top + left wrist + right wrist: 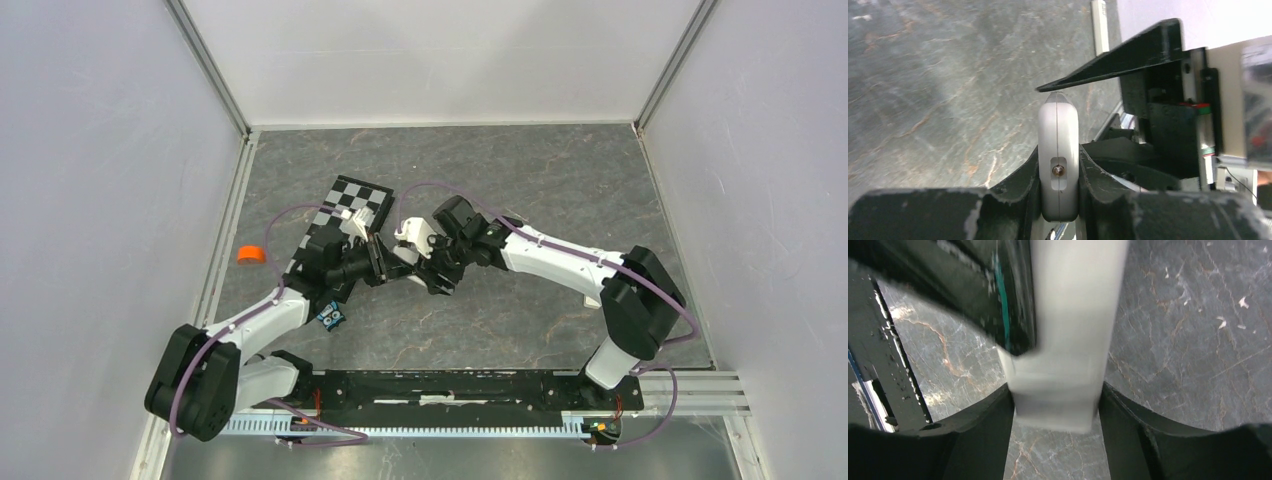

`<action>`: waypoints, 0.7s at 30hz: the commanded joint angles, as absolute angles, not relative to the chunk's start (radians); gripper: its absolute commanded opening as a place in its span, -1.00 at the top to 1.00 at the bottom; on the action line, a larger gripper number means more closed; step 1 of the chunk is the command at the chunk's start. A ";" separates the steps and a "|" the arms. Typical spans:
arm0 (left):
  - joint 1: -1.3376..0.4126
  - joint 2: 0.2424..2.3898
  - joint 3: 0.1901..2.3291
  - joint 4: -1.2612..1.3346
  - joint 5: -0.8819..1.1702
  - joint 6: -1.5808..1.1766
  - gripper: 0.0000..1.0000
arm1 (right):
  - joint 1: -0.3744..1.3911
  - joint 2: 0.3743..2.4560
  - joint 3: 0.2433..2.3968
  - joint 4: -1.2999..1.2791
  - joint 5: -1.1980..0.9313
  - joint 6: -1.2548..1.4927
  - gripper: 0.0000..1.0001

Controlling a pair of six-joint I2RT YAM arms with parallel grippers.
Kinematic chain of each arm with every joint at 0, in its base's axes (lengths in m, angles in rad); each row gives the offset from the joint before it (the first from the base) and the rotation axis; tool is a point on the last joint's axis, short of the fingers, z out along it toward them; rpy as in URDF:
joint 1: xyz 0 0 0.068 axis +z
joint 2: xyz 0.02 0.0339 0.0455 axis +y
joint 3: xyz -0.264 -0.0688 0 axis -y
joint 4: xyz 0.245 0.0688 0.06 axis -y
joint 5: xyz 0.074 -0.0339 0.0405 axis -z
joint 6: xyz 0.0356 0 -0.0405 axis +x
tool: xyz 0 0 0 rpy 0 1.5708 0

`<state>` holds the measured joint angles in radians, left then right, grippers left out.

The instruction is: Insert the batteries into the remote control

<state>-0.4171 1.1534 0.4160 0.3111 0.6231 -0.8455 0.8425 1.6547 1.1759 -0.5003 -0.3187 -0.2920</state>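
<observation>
The remote control [404,254] is a slim white bar held above the table between both grippers. My left gripper [378,262] is shut on one end. In the left wrist view the remote [1058,130] stands edge-on between my fingers [1024,182], with a small metal contact showing in a slot. My right gripper [428,268] is opening around the other end. In the right wrist view the remote [1073,315] is blurred and fills the gap between the fingers [1128,415]. The batteries are out of view.
A black-and-white checkered board [345,215] lies behind the left gripper. A small blue object [331,317] sits by the left arm. An orange object [250,254] lies at the left edge. White walls enclose the table.
</observation>
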 commanded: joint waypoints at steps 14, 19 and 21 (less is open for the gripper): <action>-0.335 1.116 0.539 0.356 0.827 -0.920 0.96 | 0.818 1.439 1.155 -0.240 -0.377 -0.255 -0.96; -0.326 1.115 0.559 0.339 0.828 -0.938 0.96 | 0.738 1.291 1.019 -0.060 -0.420 -0.101 -0.95; -0.325 1.106 0.563 0.340 0.828 -0.953 0.96 | 0.692 1.247 0.965 0.018 -0.376 0.018 -0.95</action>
<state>-0.3328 1.1301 0.5076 0.3225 0.7967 -0.9028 0.7624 1.3262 1.0466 -0.1837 -0.3874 -0.1841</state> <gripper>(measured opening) 0.275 0.977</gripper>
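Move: The remote control is still pinched in the left fingers, its middle about 3 cm to the right of that hand point, level in reach and a touch lower. From the right hand, whose fingers straddle the remote's near end, the remote's middle lies some 4 cm left, 3 cm ahead and 2 cm up. The chessboard's middle lies about 22 cm left of the right hand, 10 cm ahead and 10 cm below; the blue owl toy about 24 cm left, 6 cm back and 9 cm below. Easing a couple of centimetres left and forward while its fingers spread wide, the right hand lets the remote's end come free, then climbs fast to about 12 cm higher, its downward-pointing fingers swinging up towards the left by some 25 degrees. Meanwhile the left hand, keeping its pinch on the remote, rises about 5 cm early on, tilts slightly and then holds there. ##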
